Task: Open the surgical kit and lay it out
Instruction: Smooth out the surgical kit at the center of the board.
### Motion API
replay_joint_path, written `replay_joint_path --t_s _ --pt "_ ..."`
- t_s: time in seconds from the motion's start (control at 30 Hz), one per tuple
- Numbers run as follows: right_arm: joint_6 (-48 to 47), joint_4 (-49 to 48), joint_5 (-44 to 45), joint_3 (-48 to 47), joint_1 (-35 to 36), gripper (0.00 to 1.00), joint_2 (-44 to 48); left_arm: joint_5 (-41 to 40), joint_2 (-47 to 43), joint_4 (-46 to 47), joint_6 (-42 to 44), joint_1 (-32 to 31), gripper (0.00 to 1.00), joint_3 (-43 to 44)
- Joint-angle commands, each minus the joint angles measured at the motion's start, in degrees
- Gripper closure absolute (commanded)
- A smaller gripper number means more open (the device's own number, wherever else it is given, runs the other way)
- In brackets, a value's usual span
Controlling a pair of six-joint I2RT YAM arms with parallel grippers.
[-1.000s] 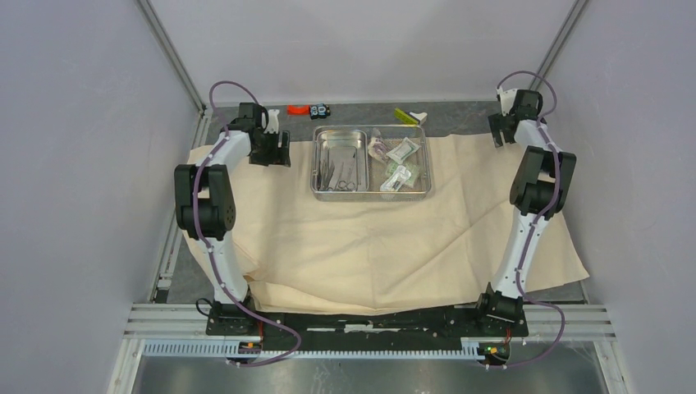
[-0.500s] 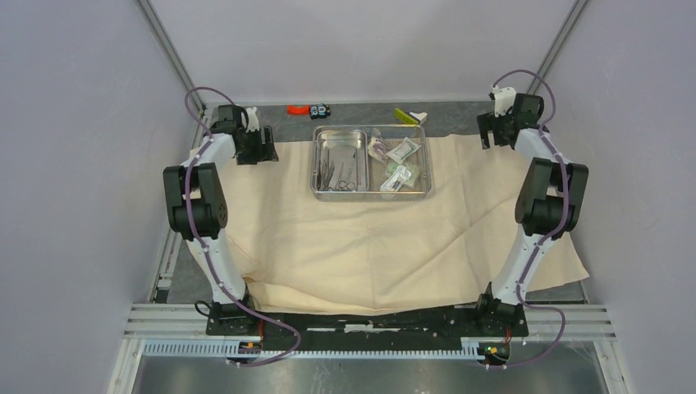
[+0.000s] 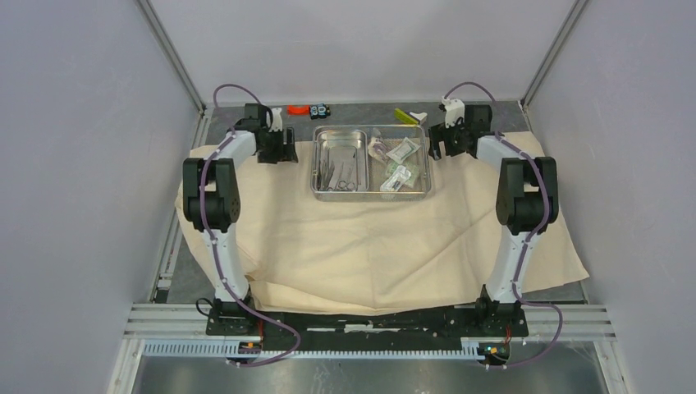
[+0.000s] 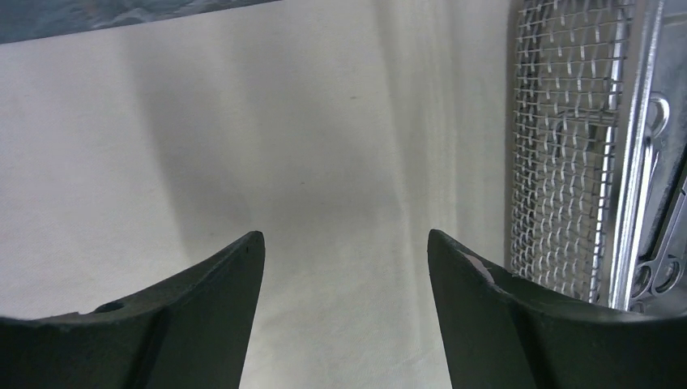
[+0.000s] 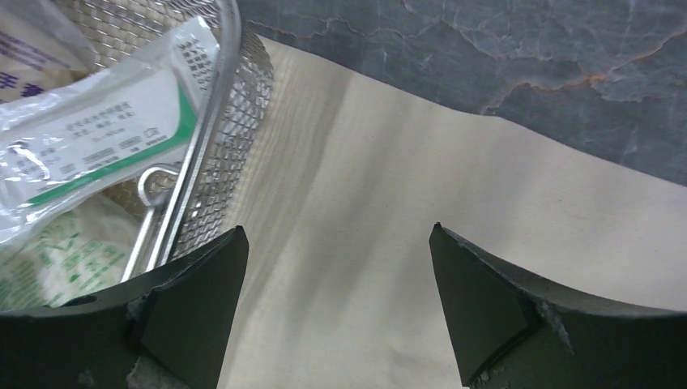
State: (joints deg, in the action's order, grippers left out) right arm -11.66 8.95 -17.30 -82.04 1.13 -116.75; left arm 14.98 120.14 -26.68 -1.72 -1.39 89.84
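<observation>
The beige cloth wrap lies spread open over the table. On its far half stands the steel tray, with thin metal instruments in its smaller inner tray on the left and sealed packets on the right. My left gripper hangs open just left of the tray; the left wrist view shows bare cloth between its fingers and the mesh wall to the right. My right gripper is open beside the tray's right end, over cloth, with the mesh wall and a packet to its left.
Small orange and black pieces and a yellow-green and white object lie on the dark tabletop behind the tray. Enclosure walls and metal posts stand close on both sides and at the back.
My right gripper has swung left from the far right corner to the tray's right end. My left gripper moved right, closer to the tray's left end. Both stayed open.
</observation>
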Motion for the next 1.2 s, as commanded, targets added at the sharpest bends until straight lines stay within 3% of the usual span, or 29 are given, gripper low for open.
replay_joint_path --t_s 0.0,0.23,0.37,0.7,1.07,1.1,1.17 --pt "2.6 -1.6 1.7 -2.8 0.2 0.10 -3.0 -2.6 1.5 1.0 -0.7 -2.8 0.21 2.8" --pt "2.2 -1.7 3.0 -2.8 0.2 0.13 -5.5 -6.1 3.9 -0.8 0.3 -6.2 0.24 4.7" --pt "1.7 -1.3 3.4 -2.5 0.2 0.19 -6.8 -8.0 4.6 -2.0 0.4 -6.7 0.33 5.1" --pt "2.9 -1.1 2.0 -0.6 0.2 0.52 -6.7 -6.4 9.7 -9.2 3.3 -6.6 0.68 8.7" --pt "4.7 -0.8 2.2 -2.3 0.7 0.93 -6.5 -0.3 15.2 -15.6 2.3 -5.1 0.98 17.8" --pt "4.9 -0.8 2.5 -2.7 0.7 0.98 -6.6 -0.3 15.5 -15.7 2.3 -5.1 0.98 18.3" --pt "5.3 -0.6 2.5 -3.5 0.7 1.00 -7.1 0.2 16.4 -16.3 1.5 -5.1 0.98 20.0"
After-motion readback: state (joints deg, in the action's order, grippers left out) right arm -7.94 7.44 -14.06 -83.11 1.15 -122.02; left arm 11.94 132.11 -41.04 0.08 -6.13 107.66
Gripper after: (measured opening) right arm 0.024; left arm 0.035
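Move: The cloth's far strip beside the tray is what both hands go for: for the left hand the spot is about 3 cm to its right, 1 cm ahead and 2 cm below; for the right hand it is 1 cm ahead, 1 cm to its right and 4 cm down. The tray's middle lies about 24 cm right and 2 cm back of the left hand, with black clips 13 cm ahead and 9 cm right. From the right hand the tray's middle is some 20 cm left and 2 cm back, the yellow-green tool 11 cm ahead and 10 cm left. The cloth's far strip is pinched by the right hand, which sinks nearly 4 cm straight down close beside the tray's right wall, then shuts its wide-open fingers on the fabric. Meanwhile the left hand slides about 4 cm right towards the tray, sinks about 2 cm, eases slightly back left and closes its fingers at the cloth, tipping a little. ##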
